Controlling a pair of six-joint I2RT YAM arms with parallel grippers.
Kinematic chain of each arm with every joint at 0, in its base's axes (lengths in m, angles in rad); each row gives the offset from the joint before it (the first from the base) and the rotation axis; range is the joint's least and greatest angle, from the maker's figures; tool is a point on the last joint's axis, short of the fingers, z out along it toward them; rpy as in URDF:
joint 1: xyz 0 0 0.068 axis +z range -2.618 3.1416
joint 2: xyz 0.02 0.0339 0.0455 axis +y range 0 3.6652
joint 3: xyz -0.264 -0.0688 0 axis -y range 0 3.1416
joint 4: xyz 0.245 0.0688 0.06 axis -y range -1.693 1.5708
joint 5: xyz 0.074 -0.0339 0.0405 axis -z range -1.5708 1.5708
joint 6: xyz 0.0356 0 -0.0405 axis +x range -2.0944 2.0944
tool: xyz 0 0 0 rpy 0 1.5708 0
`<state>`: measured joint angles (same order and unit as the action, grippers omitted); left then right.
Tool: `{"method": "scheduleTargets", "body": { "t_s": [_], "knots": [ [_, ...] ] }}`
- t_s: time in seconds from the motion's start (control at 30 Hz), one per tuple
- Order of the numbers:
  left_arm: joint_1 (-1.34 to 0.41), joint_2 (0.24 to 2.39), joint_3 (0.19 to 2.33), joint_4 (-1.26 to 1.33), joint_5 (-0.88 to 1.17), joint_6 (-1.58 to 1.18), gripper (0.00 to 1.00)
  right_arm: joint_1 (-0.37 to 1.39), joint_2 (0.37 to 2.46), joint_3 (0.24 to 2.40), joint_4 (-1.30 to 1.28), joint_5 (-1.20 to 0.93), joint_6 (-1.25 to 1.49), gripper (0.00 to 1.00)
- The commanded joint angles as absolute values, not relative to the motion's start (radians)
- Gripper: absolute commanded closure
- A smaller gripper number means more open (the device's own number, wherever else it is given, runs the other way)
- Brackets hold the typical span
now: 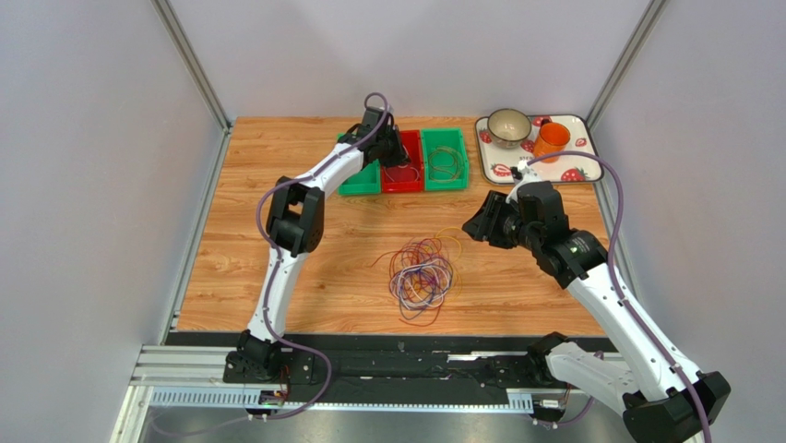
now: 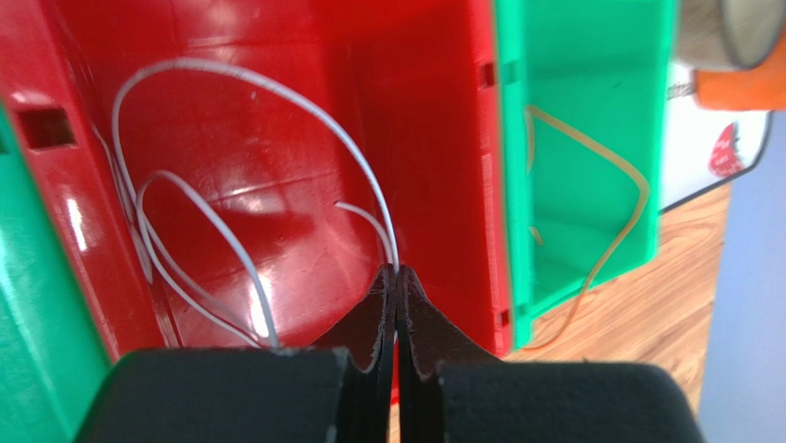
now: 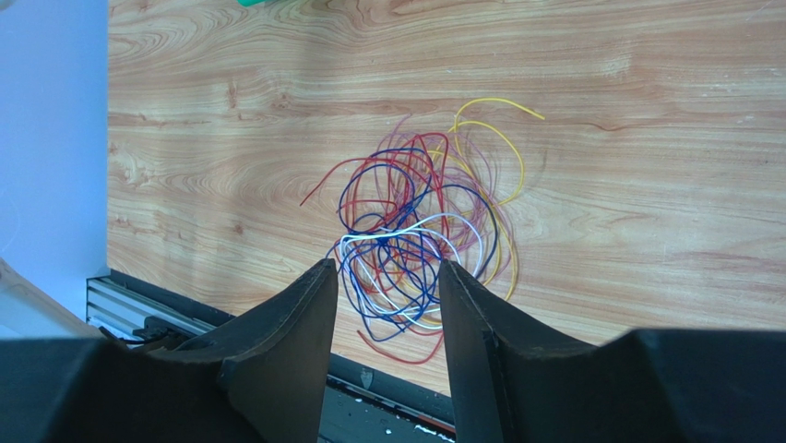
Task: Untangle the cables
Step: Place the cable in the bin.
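Note:
A tangle of cables (image 1: 422,273) in red, blue, purple, yellow and white lies on the wooden table; the right wrist view shows the same cables (image 3: 415,231) ahead of the fingers. My right gripper (image 1: 475,226) hovers to the right of the tangle, open (image 3: 386,266) with nothing between its fingers. My left gripper (image 1: 397,152) is over the red bin (image 1: 412,138), shut (image 2: 397,269) on a white cable (image 2: 249,83) that loops down into the red bin (image 2: 434,111). A yellowish cable (image 2: 637,194) lies in the green bin (image 2: 590,55) beside it.
Three bins stand in a row at the back: green (image 1: 360,183), red, green (image 1: 466,166). A strawberry-print tray (image 1: 577,171) at the back right holds a bowl (image 1: 508,127) and an orange cup (image 1: 552,140). A metal rail (image 1: 415,369) runs along the near edge.

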<state>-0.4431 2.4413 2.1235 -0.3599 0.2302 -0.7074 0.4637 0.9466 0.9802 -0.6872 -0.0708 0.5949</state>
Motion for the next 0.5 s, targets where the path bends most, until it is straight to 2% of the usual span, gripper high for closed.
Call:
{"method": "scheduleTargets", "body": {
  "t_s": [0.0,0.17,0.37,0.47],
  "knots": [
    [-0.459,2.467,2.174,-0.414,0.275,-0.666,0.97,0.466,0.945,0.986,-0.638,-0.095,0.606,0.52],
    [-0.476,2.450,2.175,-0.429,0.262,-0.634,0.77,0.466,0.948,0.988,-0.630,-0.101,0.611,0.52],
    [-0.477,2.422,2.166,-0.437,0.273,-0.620,0.64,0.466,0.940,0.989,-0.630,-0.107,0.617,0.52],
    [-0.477,2.393,2.149,-0.437,0.262,-0.618,0.62,0.468,0.936,0.989,-0.632,-0.109,0.620,0.52]
  ]
}}
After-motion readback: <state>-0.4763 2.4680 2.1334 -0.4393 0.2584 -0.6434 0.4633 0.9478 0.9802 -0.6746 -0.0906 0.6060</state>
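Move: The left hand already holds the white cable, shut, over the right-hand part of the red bin, whose middle lies about 3 cm ahead, 2 cm to the left and 6 cm below. The green bin with the orange cable is some 3 cm ahead and 8 cm to the right; the other green bin is 12 cm left and about 2 cm ahead. From the right hand, the red bin lies roughly 30 cm ahead, 15 cm left and 19 cm lower. The left fingers let go of the white cable, opening to over a third of their range while the hand first sinks about 2.5 cm into the red bin. The hand also eases back some 2.5 cm towards the bin's near side, drifting slightly right, with the wrist turning only about five degrees clockwise. ##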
